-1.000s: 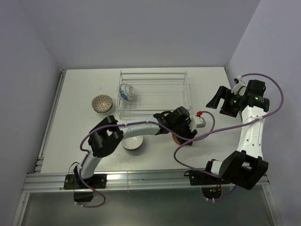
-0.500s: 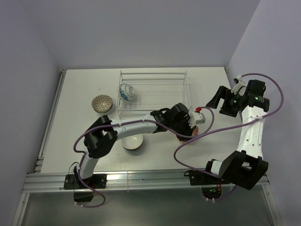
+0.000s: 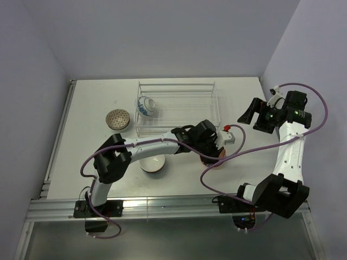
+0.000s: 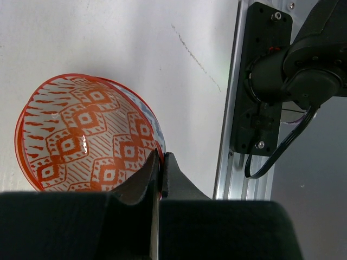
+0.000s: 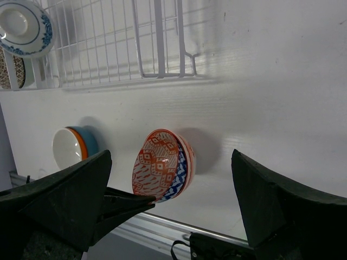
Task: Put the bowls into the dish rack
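The orange-red patterned bowl (image 4: 81, 138) sits in another bowl, its inside facing up, and my left gripper (image 4: 160, 160) is shut on its rim. From above, the left gripper (image 3: 212, 151) covers most of this bowl (image 3: 206, 160), just in front of the dish rack (image 3: 176, 89). A blue-and-white bowl (image 3: 145, 105) leans in the rack's left end. The grey-brown bowl (image 3: 117, 119) sits left of the rack. The white bowl (image 3: 153, 163) rests under the left arm. My right gripper (image 3: 252, 114) hangs open, right of the rack and holding nothing. It faces the orange-red bowl.
The rack's right half (image 5: 157, 38) holds nothing. An aluminium rail (image 3: 162, 203) runs along the table's near edge, in front of the orange-red bowl. Purple cables (image 3: 238, 151) loop over the table between the arms. Walls close in the left, back and right sides.
My left gripper has shut on the orange-red bowl's rim, and the left wrist has shifted slightly over it. The right arm has not moved.
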`<state>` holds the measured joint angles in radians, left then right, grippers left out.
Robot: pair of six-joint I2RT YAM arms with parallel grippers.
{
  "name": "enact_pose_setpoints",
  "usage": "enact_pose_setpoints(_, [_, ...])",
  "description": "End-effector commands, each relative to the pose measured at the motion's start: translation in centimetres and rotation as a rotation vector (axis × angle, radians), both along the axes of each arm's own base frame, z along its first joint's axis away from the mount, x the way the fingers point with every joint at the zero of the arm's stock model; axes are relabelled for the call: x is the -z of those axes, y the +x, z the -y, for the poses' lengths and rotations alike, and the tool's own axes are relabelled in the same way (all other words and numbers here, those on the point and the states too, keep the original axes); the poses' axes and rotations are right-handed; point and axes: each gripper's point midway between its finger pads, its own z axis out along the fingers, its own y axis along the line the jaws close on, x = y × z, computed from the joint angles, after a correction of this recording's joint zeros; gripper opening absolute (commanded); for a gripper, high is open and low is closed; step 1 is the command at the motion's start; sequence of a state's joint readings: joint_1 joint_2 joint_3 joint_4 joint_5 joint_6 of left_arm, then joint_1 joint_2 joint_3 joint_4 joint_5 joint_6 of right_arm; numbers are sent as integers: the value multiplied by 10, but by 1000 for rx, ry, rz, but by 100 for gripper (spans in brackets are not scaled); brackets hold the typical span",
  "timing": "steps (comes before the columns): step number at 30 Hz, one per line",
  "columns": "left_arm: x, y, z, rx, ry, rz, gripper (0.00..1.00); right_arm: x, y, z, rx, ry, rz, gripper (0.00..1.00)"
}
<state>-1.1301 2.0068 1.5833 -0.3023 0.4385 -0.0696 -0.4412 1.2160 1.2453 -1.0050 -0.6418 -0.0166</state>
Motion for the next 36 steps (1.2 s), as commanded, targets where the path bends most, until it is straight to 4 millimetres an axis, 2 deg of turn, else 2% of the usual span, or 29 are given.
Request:
enact_pose_setpoints(1, [-46,-1,1,-4,-97,40,0,-20,4,2,-11,-18,60,98])
enact_pose_setpoints(5, [-58,3,-1,-25,-121,74,0,-23,5,0,-18,-10,71,98])
enact_pose_setpoints(14, [-103,11,-6,-68,-192,142,0,-38,9,-3,-23,5,105,99])
enact_pose_setpoints(20, [-137,21,-14,-110,-245,185,0,-56,11,-10,-32,43,154,99])
enact_pose_setpoints(24, [-167,32,-30,-149,-286,217,0,-77,18,-15,-31,78,217,99])
enact_pose_setpoints(27, [-204,48,-55,-212,-344,275,0,-92,26,-18,-23,123,262,100])
enact_pose_setpoints(31, [-243,69,-86,-285,-431,344,0,-106,39,-26,-22,199,289,100])
enact_pose_setpoints(34, [-266,93,-112,-357,-488,382,0,-117,55,-40,-42,233,303,100])
enact_pose_setpoints(36, [-282,110,-129,-416,-525,405,0,-127,68,-57,-73,264,323,100])
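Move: The patterned orange bowl is already pinched by its near rim in the left hand, just above its stack. From that hand the dish rack's middle is about 27 cm ahead, 14 left and 5 lower; the lower orange bowl about 5 ahead, 2 right, 6 lower; the white bowl 4 ahead, 25 left, 7 lower. The held bowl's middle is some 8 cm back, 15 left and 11 below the open right hand. The orange bowl stays pinched by its rim as the left hand lifts it roughly 23 cm off its stack, slowly straight up at first, then fast, sweeping left and forward to bring it nearer the rack's near side in plan; the wrist turns about 35 degrees, fingers levelling and swinging forward. The right hand, empty and wide open, rises 9 cm, drifting forward and left, fingertips tipping up. ##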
